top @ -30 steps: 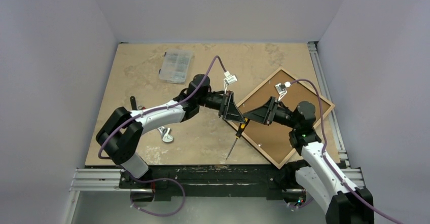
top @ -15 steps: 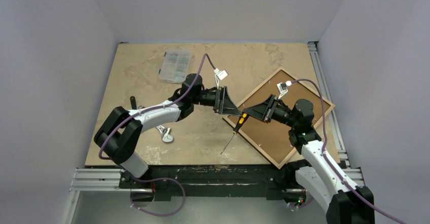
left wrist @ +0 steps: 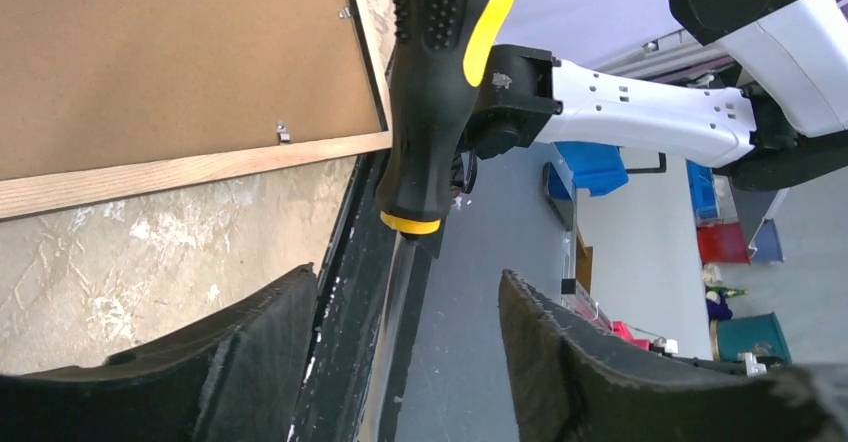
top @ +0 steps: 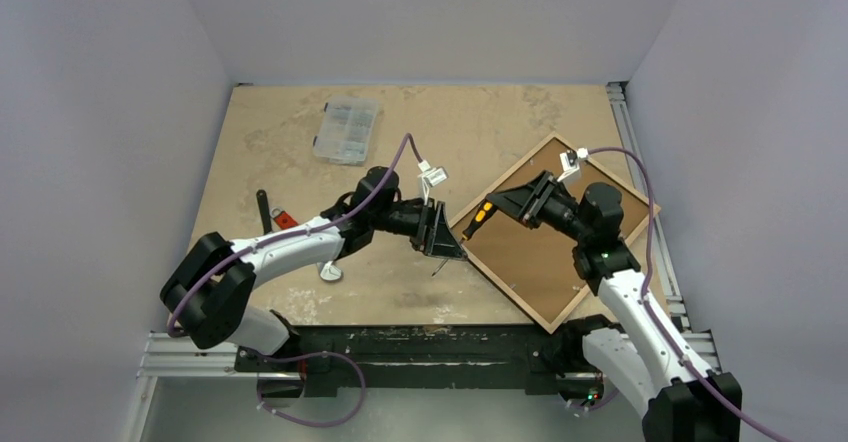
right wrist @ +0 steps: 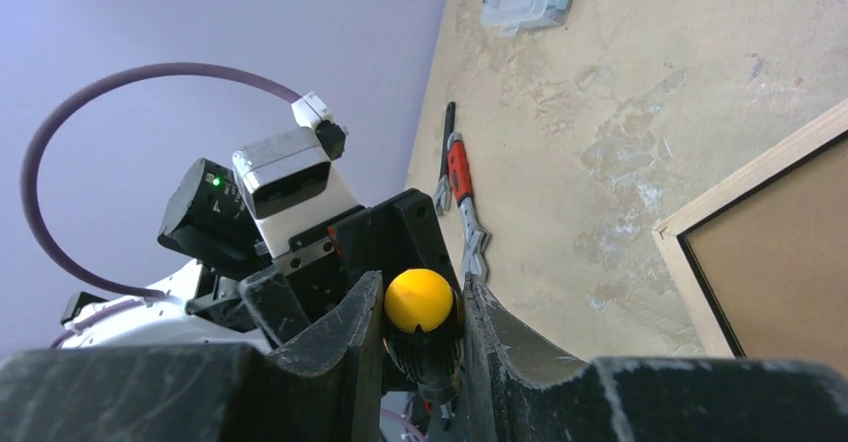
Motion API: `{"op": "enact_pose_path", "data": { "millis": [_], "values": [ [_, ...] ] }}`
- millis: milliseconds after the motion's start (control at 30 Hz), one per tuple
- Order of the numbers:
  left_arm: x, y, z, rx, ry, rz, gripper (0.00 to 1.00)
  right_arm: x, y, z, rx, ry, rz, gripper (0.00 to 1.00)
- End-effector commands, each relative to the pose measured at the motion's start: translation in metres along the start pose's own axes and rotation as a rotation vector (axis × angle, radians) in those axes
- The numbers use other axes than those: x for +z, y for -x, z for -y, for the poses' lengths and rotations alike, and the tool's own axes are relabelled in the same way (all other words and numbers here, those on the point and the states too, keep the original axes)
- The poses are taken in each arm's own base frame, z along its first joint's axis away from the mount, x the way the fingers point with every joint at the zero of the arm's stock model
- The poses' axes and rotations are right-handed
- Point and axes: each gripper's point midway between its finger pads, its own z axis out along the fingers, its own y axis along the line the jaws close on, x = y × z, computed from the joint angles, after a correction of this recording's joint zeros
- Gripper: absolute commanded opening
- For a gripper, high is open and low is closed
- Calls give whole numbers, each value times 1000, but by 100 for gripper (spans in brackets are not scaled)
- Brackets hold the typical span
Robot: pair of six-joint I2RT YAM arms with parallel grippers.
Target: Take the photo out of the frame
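The frame (top: 545,262) lies face down at the table's right, brown backing up, with a pale wooden edge (left wrist: 200,172). The photo is hidden under the backing. My right gripper (top: 492,207) hovers over the frame's left corner, shut on the black and yellow handle of a screwdriver (top: 481,215). In the right wrist view the jaws (right wrist: 420,322) clamp the handle just below its yellow end (right wrist: 420,300). My left gripper (top: 440,240) stands open beside the frame. The screwdriver's steel shaft (left wrist: 395,332) runs between the left gripper's (left wrist: 410,352) spread fingers without touching them.
A clear plastic parts box (top: 347,130) sits at the back left. A red-handled tool (top: 277,218) and a wrench (top: 328,272) lie near the left arm. The frame corner (right wrist: 700,262) shows at the right of the right wrist view.
My left gripper has opened and drawn back to the left. My right gripper has closed on the screwdriver's handle and moved it a little to the side.
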Motion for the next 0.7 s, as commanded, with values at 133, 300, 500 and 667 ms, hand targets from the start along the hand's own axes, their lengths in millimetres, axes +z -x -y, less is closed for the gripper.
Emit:
{"op": "enact_pose_path", "data": {
  "millis": [133, 300, 500, 667],
  "values": [
    [-2, 8, 1, 73, 3, 29, 29, 2, 16, -30, 8, 82, 25, 0],
    [-7, 16, -1, 108, 56, 79, 0, 3, 4, -30, -59, 97, -67, 16],
    [-23, 27, -8, 209, 192, 138, 0, 4, -24, 18, -86, -83, -271, 68],
    [-36, 23, -14, 371, 271, 95, 0, 1, -32, 32, -88, -161, -382, 72]
  ]
}}
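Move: The screwdriver, slanting between the two hands, has its middle about 2 cm ahead, 2 cm right and 2 cm above the left hand, whose open fingers straddle the shaft; it is about 6 cm back, 5 cm left and 4 cm below the right hand, which holds the handle's end. From the right hand, the frame's middle lies some 3 cm ahead, 15 cm right and 23 cm below. The adjustable wrench is about 6 cm ahead, 33 cm left and 17 cm below the left hand. Nearly still at first, the left fingers shut on the screwdriver's shaft just below the handle, then carry it about 3 cm left and forward, rolling some 15 degrees. Once the left has its pinch, the right fingers spread and let go of the handle; that hand sinks about 4 cm towards the frame's back, turning slightly counter-clockwise as it tips. ##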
